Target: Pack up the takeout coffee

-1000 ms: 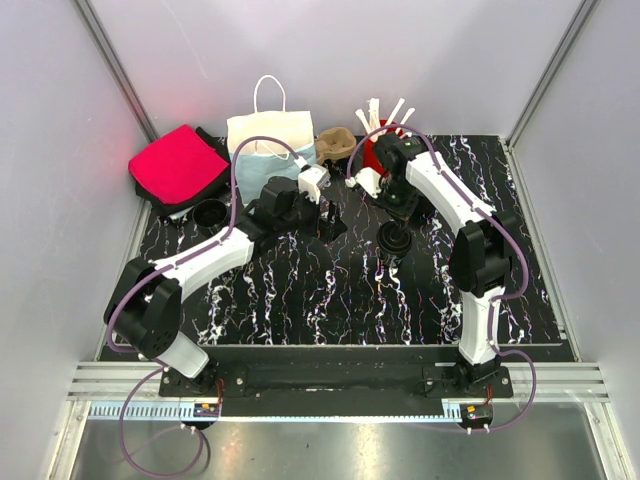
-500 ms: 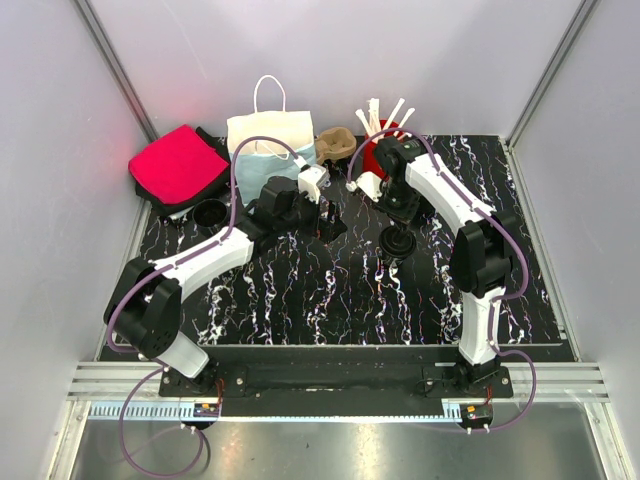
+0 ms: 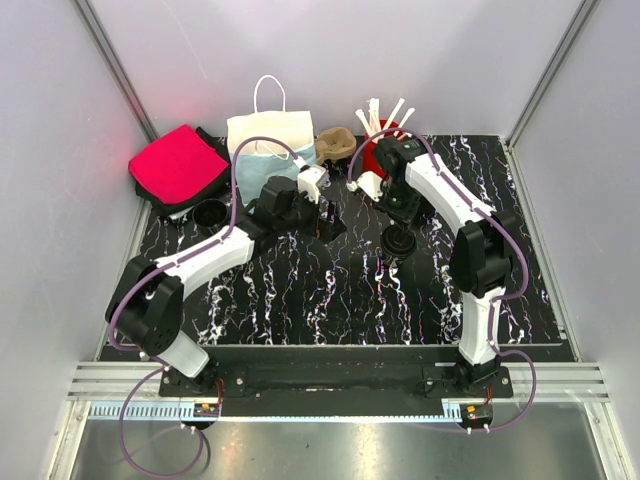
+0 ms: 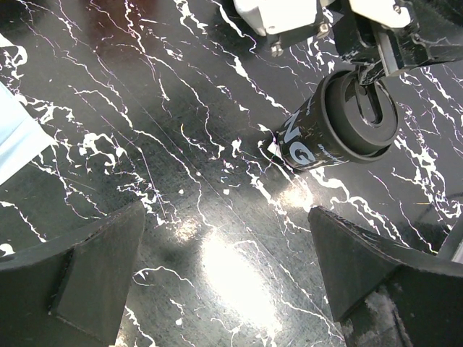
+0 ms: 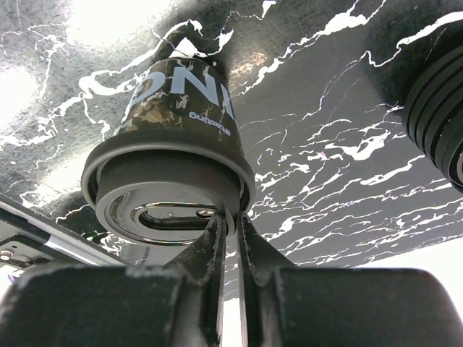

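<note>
The takeout coffee (image 3: 397, 241), a small black cup with a black lid, stands upright on the marbled black table (image 3: 330, 300). My right gripper (image 3: 399, 230) comes down on it from above. In the right wrist view its fingers (image 5: 217, 238) are nearly together across the lid rim, one inside the lid (image 5: 166, 210) and one outside, with a thin slit below. The left gripper (image 3: 335, 222) hovers a short way left of the cup, wide open and empty. In the left wrist view the cup (image 4: 318, 134) lies beyond the spread fingers (image 4: 79, 275).
At the back stand a white paper bag (image 3: 265, 135), a brown cup carrier (image 3: 335, 143) and a red cup of stirrers (image 3: 380, 140). A red pouch (image 3: 178, 165) and a lidless black cup (image 3: 209, 212) sit at the left. Ribbed black lids (image 5: 438, 123) lie near the cup.
Both arms have shifted only slightly. The coffee cup stands in the same spot under the right gripper.
</note>
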You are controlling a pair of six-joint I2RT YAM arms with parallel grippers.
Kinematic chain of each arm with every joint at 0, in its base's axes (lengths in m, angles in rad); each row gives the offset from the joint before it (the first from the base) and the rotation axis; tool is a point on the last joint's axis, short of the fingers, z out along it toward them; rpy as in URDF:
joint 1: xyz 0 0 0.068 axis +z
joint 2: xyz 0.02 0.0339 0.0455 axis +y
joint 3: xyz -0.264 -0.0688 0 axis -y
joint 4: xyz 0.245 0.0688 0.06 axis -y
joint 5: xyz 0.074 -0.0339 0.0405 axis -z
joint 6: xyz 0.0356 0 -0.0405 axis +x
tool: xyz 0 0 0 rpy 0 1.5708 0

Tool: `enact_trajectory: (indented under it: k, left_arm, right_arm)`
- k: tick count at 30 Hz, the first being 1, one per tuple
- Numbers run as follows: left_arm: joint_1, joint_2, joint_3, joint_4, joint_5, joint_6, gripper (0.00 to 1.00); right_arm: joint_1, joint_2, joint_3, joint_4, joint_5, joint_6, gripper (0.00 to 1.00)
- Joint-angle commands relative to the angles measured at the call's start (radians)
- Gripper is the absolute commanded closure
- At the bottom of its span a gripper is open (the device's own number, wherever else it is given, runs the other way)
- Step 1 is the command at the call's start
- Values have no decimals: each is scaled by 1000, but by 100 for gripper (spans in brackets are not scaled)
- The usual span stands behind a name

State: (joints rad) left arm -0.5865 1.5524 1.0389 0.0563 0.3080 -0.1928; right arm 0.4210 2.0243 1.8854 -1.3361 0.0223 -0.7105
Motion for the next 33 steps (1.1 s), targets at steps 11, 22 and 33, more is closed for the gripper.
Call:
enact_trajectory:
  k: [11, 22, 33]
  left_arm:
    - [16, 3, 10, 62, 31, -16, 1]
    - [17, 8, 19, 57, 36, -17, 1]
    - [-2, 98, 142, -38, 109, -28, 1]
  right_arm:
    - [18, -35, 6, -296, 24, 3, 72]
    - [27, -91, 133, -295, -62, -17, 44]
    - [-100, -349, -165, -65, -291, -44, 32]
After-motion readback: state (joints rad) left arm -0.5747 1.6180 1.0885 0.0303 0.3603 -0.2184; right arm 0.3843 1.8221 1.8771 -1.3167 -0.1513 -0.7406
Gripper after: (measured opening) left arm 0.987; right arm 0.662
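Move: The lidded coffee cup stands just behind the right fingertips, which are at the lid's far edge: its middle is about 3 cm back, 2 cm left and 5 cm below that hand. The ribbed black cup is some 8 cm ahead of the hand and 4 cm right; the red straw cup, about 15 cm ahead and 5 cm left. From the left hand the coffee cup lies roughly 12 cm right and 2 cm back. The coffee cup's lid is let go: the right fingers, barely parted at its far edge, spread while the hand stays put, then come free and rise quickly about 7 cm, opening on to roughly two thirds. On the way up the hand sways a little left and partly back again, and the wrist tilts some 15 degrees, its left side lifting. ##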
